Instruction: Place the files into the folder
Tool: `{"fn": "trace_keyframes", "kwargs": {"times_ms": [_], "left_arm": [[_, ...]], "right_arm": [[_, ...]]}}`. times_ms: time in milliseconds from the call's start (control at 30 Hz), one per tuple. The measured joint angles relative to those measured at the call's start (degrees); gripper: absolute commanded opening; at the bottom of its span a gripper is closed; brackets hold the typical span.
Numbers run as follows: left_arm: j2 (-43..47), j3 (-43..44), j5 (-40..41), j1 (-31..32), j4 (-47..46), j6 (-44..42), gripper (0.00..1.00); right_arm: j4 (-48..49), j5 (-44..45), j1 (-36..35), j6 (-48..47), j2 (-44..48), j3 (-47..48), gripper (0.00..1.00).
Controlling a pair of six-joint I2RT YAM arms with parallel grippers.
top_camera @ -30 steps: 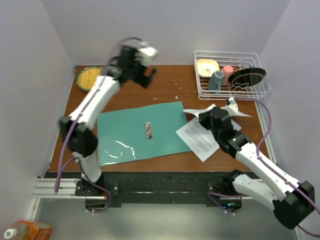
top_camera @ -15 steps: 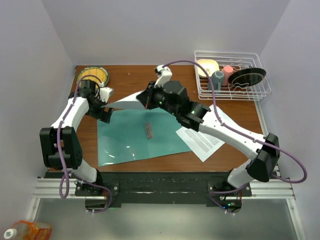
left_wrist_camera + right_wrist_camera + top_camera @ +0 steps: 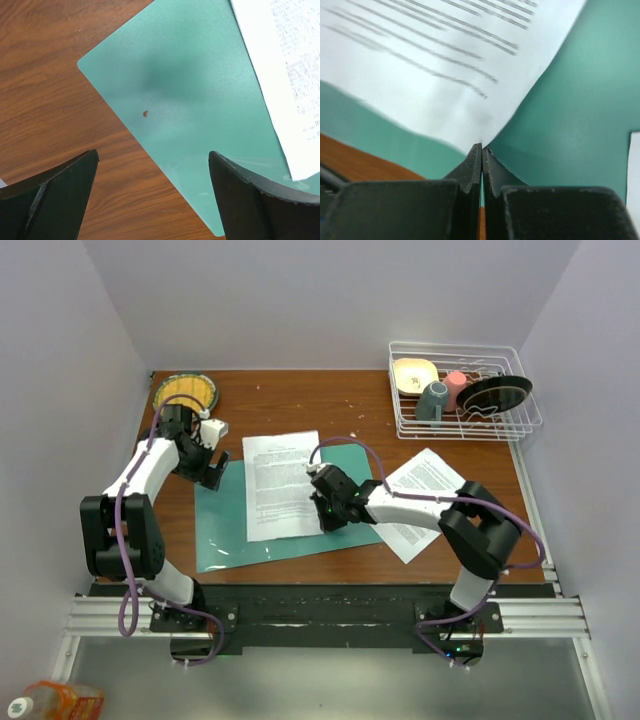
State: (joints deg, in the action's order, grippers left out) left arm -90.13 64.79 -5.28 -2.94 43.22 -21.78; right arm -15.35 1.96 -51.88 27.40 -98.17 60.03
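Observation:
The teal folder [image 3: 222, 530] lies flat on the table's left half. One sheet of the files [image 3: 282, 485] rests on top of it, its far end overhanging the folder onto the wood. My right gripper [image 3: 326, 514] is low at the sheet's near right corner, shut on that corner [image 3: 481, 146], with teal folder [image 3: 570, 115] beneath. More files [image 3: 425, 485] lie on the table to the right. My left gripper [image 3: 214, 466] hovers open over the folder's far left corner [image 3: 150, 100], fingers [image 3: 60, 190] wide apart and empty.
A white wire dish rack [image 3: 465, 425] with cups and plates stands at the back right. A yellow plate [image 3: 185, 393] sits at the back left corner. Walls close in on both sides.
The right arm swung left and carried a sheet down from mid-air; it now lies flat on the folder, covering the small clip. The left gripper came down to the folder's corner and stayed.

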Motion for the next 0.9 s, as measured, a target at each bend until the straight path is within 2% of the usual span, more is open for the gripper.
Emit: {"fn": "trace_keyframes", "kwargs": {"times_ms": [67, 200, 533, 900], "left_arm": [[-0.02, 0.00, -0.04, 0.00, -0.09, 0.00, 0.97], [0.02, -0.92, 0.83, 0.00, -1.40, -0.52, 0.97], [-0.20, -9.77, 9.51, 0.00, -6.78, -4.00, 0.95], [-0.50, -3.63, 3.37, 0.79, -5.57, -3.17, 0.94]], "right_arm": [[-1.05, 0.00, -0.02, 0.17, -1.92, -1.68, 0.00], [-0.61, 0.46, -0.13, 0.42, 0.92, -3.04, 0.00], [6.05, 7.67, -1.84, -0.96, 18.86, -8.66, 0.00], [8.94, 6.95, -4.85, -3.06, 18.10, -8.26, 0.00]]}}
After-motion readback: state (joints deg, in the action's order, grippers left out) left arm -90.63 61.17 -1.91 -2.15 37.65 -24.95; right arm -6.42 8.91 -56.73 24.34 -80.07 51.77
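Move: The right hand already pinches the near right corner of a file; the open folder it is meant for has its middle about 9 cm to this hand's left, 5 cm ahead and 4 cm below. The file's middle is some 10 cm left and 10 cm ahead, over the folder, and the other file lies about 22 cm to the hand's right and 6 cm ahead. From the empty left hand, the folder's middle is about 17 cm right, 7 cm back and 7 cm below. The right hand, shut on the file's corner throughout, first dips about 2.5 cm towards the folder while drawing slightly back and right, then lifts straight up off it, settling about 9 cm higher than it began, with the fingers tilting some 20 degrees up and outward. Meanwhile the left hand, fingers wide open, sinks about 4 cm towards the folder's far left edge while going left and back, then turns round and comes most of the way up again, without taking hold of anything. ##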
